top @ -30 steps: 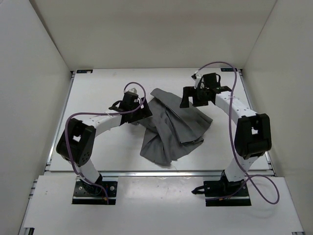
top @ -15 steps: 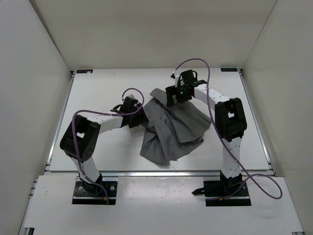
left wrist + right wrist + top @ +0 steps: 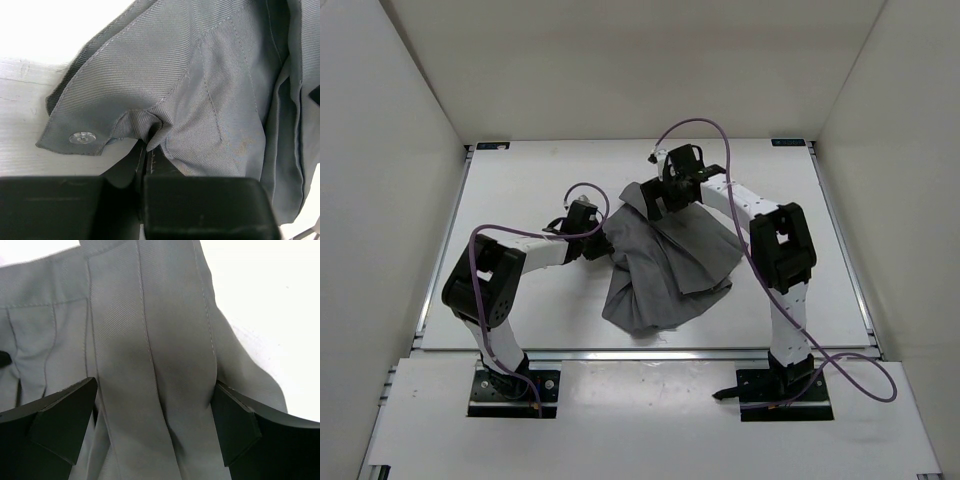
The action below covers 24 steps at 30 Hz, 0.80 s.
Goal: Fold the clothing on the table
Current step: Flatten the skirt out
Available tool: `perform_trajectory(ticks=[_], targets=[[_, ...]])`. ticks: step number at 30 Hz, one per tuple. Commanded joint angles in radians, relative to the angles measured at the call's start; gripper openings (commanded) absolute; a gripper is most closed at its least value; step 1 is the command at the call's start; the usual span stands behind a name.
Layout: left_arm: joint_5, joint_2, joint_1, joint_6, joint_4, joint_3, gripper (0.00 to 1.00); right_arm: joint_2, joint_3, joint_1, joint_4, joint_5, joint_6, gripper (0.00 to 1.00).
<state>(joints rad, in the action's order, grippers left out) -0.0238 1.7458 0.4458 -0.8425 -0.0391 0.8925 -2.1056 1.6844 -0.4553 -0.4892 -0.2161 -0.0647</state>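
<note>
The clothing [image 3: 670, 258] is a grey pleated garment lying rumpled in the middle of the white table [image 3: 520, 190]. My left gripper [image 3: 602, 241] is at the garment's left edge, shut on a small fold of the fabric [image 3: 150, 131]. In the left wrist view the left gripper [image 3: 148, 150] pinches that fold just beside a hem tab with a clear button [image 3: 82, 137]. My right gripper [image 3: 656, 196] is over the garment's far edge. In the right wrist view the right gripper [image 3: 155, 415] stands open, with its fingers [image 3: 65, 420] straddling a raised pleat [image 3: 150, 365].
White walls enclose the table on the left, back and right. A silver rail [image 3: 650, 352] runs along the front edge, with both arm bases just in front of it. Purple cables [image 3: 720, 135] loop over each arm.
My left gripper has closed on the garment's left edge. The right arm has swung left from the back right onto the garment's far edge, still open.
</note>
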Motion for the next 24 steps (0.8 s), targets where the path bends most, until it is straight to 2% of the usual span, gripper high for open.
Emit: perform_trajectory(ticks=[1, 10, 15, 19, 20, 22, 23, 24], targets=[[-0.014, -0.009, -0.012, 0.011, 0.016, 0.005, 0.01, 0.055, 0.06, -0.022, 0.015, 0.014, -0.012, 0.92], [-0.037, -0.04, -0.033, 0.037, 0.018, -0.02, 0.0, 0.003, 0.077, -0.098, 0.06, 0.057, -0.032, 0.91], [-0.053, -0.075, -0.059, 0.046, 0.025, -0.04, 0.0, -0.04, 0.086, -0.135, 0.063, 0.252, -0.029, 0.9], [-0.062, -0.077, -0.065, 0.06, 0.025, -0.049, 0.0, -0.085, 0.116, -0.149, 0.07, 0.328, -0.076, 0.85], [-0.064, -0.077, -0.064, 0.062, 0.021, -0.049, 0.0, -0.1, 0.12, -0.152, 0.066, 0.34, -0.084, 0.77], [-0.071, -0.078, -0.064, 0.069, 0.015, -0.038, 0.0, -0.128, 0.132, -0.155, 0.058, 0.374, -0.08, 0.52], [-0.076, -0.08, -0.07, 0.074, 0.015, -0.04, 0.0, -0.126, 0.133, -0.157, 0.058, 0.4, -0.076, 0.48], [-0.073, -0.083, -0.067, 0.075, 0.007, -0.037, 0.0, -0.129, 0.132, -0.154, 0.057, 0.428, -0.063, 0.35]])
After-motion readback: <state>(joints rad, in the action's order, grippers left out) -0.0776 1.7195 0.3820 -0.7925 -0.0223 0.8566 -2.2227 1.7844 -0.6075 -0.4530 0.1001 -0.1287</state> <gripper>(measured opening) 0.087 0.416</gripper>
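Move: The fold of skirt near its far, waistband end that my right fingers will close on lies about 4 cm left of my right hand, 1 cm ahead and some 4 cm below. From that hand, the corner pinched by my left fingers is about 12 cm back and 12 cm left, and the skirt's right-hand corner roughly 14 cm back and 19 cm right. From my left hand, the fold is about 12 cm ahead and 9 cm right. I carry my wide-open right hand about 4 cm left over the skirt, lifting a touch, then dip some 3 cm and ease forward onto the fold. As I dip, I swing the fingertips some 15 degrees from left towards forward and begin closing them around the cloth. My left hand keeps its pinch on the skirt's corner and draws it about 2 cm left. ##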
